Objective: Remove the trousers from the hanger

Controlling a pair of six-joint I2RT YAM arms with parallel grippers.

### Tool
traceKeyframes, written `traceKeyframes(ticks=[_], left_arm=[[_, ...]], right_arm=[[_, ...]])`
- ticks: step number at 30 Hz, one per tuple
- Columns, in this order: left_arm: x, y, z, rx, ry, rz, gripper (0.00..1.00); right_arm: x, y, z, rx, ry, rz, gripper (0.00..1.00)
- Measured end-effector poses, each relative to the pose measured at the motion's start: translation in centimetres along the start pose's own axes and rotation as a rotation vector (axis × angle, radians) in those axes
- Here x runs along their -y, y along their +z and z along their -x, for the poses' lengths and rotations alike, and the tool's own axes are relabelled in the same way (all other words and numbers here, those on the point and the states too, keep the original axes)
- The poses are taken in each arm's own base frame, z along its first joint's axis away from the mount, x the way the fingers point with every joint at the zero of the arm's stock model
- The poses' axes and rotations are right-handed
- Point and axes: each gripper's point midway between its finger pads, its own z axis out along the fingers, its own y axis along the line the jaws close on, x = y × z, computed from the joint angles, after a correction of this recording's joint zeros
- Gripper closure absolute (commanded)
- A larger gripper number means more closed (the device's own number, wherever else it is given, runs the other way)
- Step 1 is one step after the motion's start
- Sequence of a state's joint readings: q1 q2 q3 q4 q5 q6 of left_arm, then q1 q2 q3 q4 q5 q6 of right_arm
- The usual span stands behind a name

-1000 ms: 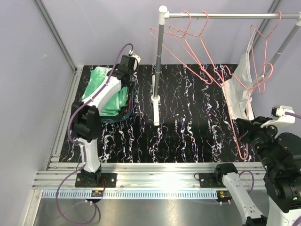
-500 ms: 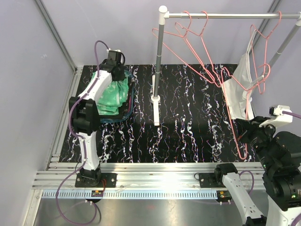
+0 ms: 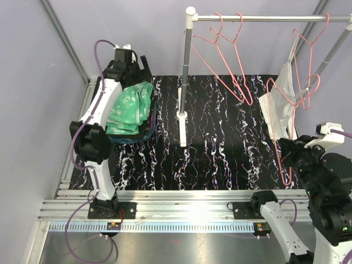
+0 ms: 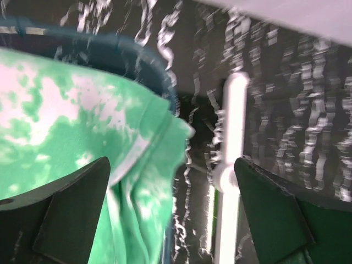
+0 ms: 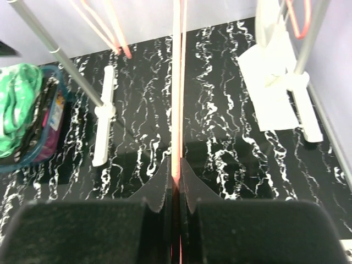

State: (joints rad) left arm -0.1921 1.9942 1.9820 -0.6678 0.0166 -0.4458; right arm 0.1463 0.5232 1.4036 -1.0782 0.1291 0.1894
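The mottled green-and-white trousers (image 3: 131, 105) lie on top of a folded pile in a blue basket (image 3: 131, 139) at the far left. In the right wrist view, black speckled trousers (image 5: 41, 110) and magenta trousers (image 5: 47, 147) show under the green trousers (image 5: 16, 104). My left gripper (image 3: 136, 64) hovers open over the pile's far end, and its wrist view shows the green trousers (image 4: 66, 126) below the empty left gripper (image 4: 173, 214). My right gripper (image 3: 284, 146) is shut on a pink wire hanger (image 3: 286, 180), which is off the rail; the hanger (image 5: 176, 82) runs straight up from between the right gripper's (image 5: 176, 179) jaws.
A clothes rack stands on the black marbled table, with a post (image 3: 186, 71), a white foot (image 3: 182, 129) and a top rail (image 3: 264, 18). Two bare pink hangers (image 3: 234, 60) hang from the rail. A white cloth (image 3: 278, 104) hangs at the right end. Purple walls close in on the left and at the back.
My left gripper has opened, let go of the green trousers and moved up and back. The trousers have settled on the pile. The bare hangers have swung slightly.
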Motion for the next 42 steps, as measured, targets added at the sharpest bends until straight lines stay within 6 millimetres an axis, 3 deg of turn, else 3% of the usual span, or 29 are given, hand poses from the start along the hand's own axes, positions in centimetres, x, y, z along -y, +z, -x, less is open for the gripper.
traceKeyframes(ticks=[4, 5, 8, 11, 12, 17, 19, 24, 32, 37, 40, 42], left_arm=[[0.7, -5.0, 3.8, 0.173, -0.022, -0.082, 0.01], [0.3, -6.5, 4.2, 0.226, -0.032, -0.097, 0.01], [-1.6, -8.2, 3.9, 0.354, -0.043, -0.112, 0.01], [-4.2, -5.7, 2.4, 0.399, -0.044, -0.065, 0.01], [-5.4, -3.5, 0.9, 0.372, -0.047, -0.031, 0.01], [-9.8, 2.6, -5.1, 0.217, -0.189, 0.081, 0.01], [-10.7, 2.5, -5.8, 0.247, -0.296, 0.092, 0.01], [-11.4, -0.1, -7.5, 0.352, -0.483, 0.066, 0.01], [-11.3, 0.0, -7.2, 0.381, -0.561, 0.043, 0.01], [-11.1, -2.7, -7.1, 0.315, -0.563, 0.107, 0.01], [-10.6, -6.1, -6.3, 0.287, -0.547, 0.144, 0.01], [-9.9, -9.5, -4.7, 0.306, -0.531, 0.146, 0.01]], right_arm=[[0.4, 0.2, 0.0, -0.001, -0.008, -0.023, 1.00], [0.4, 0.3, 0.0, -0.002, -0.009, -0.026, 1.00], [0.4, 0.5, 0.0, -0.010, -0.010, -0.027, 1.00], [0.3, 0.7, -0.1, -0.018, -0.011, -0.024, 1.00], [0.2, 0.7, -0.1, -0.021, -0.012, -0.020, 1.00], [0.1, 0.8, -0.2, -0.025, -0.011, -0.011, 1.00], [0.0, 0.8, -0.2, -0.026, -0.011, -0.006, 1.00], [-0.4, 0.8, -0.2, -0.027, -0.011, 0.014, 1.00], [-0.3, 2.4, -0.9, -0.055, -0.027, 0.002, 1.00], [0.2, 4.8, 0.2, -0.055, -0.060, -0.051, 1.00], [0.2, 6.6, 1.3, -0.034, -0.078, -0.070, 1.00], [-0.2, 7.9, 2.0, -0.019, -0.089, -0.065, 1.00]])
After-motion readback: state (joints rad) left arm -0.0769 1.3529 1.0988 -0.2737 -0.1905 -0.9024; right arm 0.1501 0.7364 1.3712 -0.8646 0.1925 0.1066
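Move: Back from the open left hand by about 11 cm, 6 cm to its left and 12 cm below lie the green trousers. The basket is under them, its middle 17 cm below the hand; the white rack foot lies some 9 cm back, 16 cm right and 22 cm down. The right hand holds the empty hanger: the rail is about 27 cm ahead, 8 cm left and 20 cm above; the white trousers hang 27 cm ahead, 8 cm right and 15 cm below. Hopping up about 7 cm with its fingers staying open, the left hand swings left and dips low over the far part of the green trousers, turning some 30 degrees counter-clockwise; it eases back there, then lifts back and left. The right hand, still pinching the hanger, lingers, then carries it about 8 cm forward towards the rail. ##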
